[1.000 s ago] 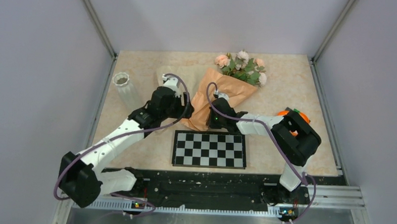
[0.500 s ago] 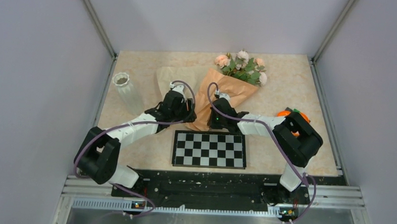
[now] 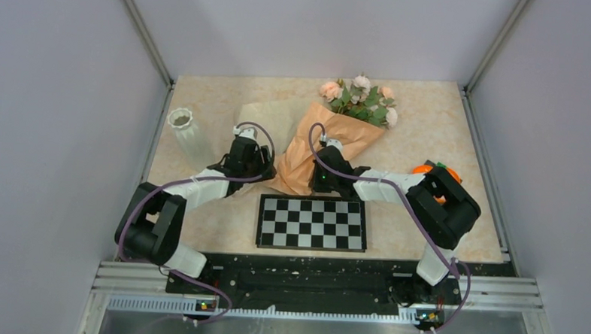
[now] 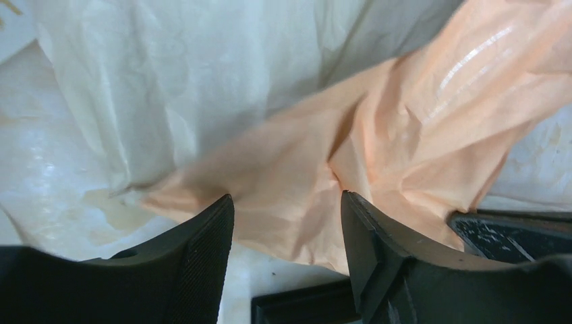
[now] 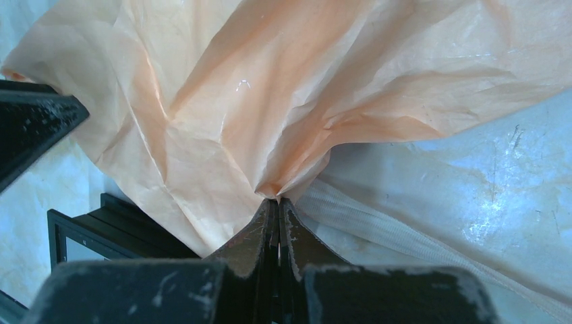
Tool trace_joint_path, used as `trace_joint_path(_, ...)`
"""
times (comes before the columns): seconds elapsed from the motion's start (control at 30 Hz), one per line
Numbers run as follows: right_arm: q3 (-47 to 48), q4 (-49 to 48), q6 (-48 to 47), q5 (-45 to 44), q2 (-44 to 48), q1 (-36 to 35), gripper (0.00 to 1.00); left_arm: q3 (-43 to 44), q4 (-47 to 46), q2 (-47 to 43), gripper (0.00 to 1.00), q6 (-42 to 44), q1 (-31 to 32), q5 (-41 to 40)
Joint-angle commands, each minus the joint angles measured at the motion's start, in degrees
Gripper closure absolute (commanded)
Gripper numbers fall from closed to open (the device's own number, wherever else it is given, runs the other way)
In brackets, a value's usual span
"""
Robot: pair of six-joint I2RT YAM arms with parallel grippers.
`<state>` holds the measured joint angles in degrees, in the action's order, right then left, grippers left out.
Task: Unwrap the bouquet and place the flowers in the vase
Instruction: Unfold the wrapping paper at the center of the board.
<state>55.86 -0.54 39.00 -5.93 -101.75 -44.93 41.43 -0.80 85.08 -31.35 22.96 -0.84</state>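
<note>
The bouquet (image 3: pixel 331 135) lies across the middle of the table. Its flowers (image 3: pixel 360 99), pink and peach roses with green leaves, stick out of the peach paper cone at the far end. My right gripper (image 5: pixel 273 197) is shut on a pinched fold of the peach paper (image 5: pixel 222 108) at the cone's narrow end. A cream ribbon (image 5: pixel 378 226) trails beside it. My left gripper (image 4: pixel 287 202) is open. The paper's lower corner (image 4: pixel 290 182) lies between and beyond its fingertips, unclamped. The white ribbed vase (image 3: pixel 190 136) stands upright at the left.
A loose beige paper sheet (image 3: pixel 268 115) lies flat behind the left gripper (image 3: pixel 264 168). A black and white checkerboard (image 3: pixel 311 222) sits in front of both grippers. An orange object (image 3: pixel 428 170) shows behind the right arm. Metal rails run along the table's left and right sides.
The left arm has folded lower and its gripper has dropped to the cone's narrow end, jaws somewhat narrower. The right arm and bouquet have not moved.
</note>
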Motion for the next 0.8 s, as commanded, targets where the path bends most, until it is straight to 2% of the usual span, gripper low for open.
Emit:
trace_joint_path(0.0,0.5,0.4,-1.1,-0.5,1.2,0.2,1.0,-1.0,-3.1,1.0,0.37,0.5,-3.2,0.3)
trace_joint_path(0.57,0.7,1.8,-1.1,-0.5,0.9,0.2,1.0,-4.5,-1.9,0.2,0.36,1.3,-9.4,0.3)
trace_joint_path(0.73,0.9,2.1,-1.4,-0.4,1.4,0.2,1.0,-4.2,-0.7,-2.5,0.36,1.6,-9.9,0.6)
trace_joint_path(0.77,1.0,2.2,-1.6,-0.4,1.7,0.2,0.95,-3.8,-0.1,-3.5,0.35,1.7,-9.9,0.6)
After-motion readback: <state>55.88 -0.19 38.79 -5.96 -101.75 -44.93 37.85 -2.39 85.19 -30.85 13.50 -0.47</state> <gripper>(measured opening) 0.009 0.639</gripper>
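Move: The wrapping paper's left corner lies about 8 cm to the left of the open left hand, 2 cm ahead and 2 cm below its fingertips. From this hand the pale inner sheet spreads around 15 cm straight ahead, and the checkered board's middle is 13 cm back and 13 cm to the right. The vase stands roughly 20 cm left and 4 cm ahead. From the right hand, the corner is some 19 cm left and 4 cm ahead. The paper stays pinched near the board in the right hand, which holds still, while the left hand travels about 6 cm left over its loose peach part towards the corner. The left hand also sinks some 2 cm, mostly early on, and turns about 10 degrees counter-clockwise with the fingers staying open; its right-hand finger comes down to the paper beside the corner. ##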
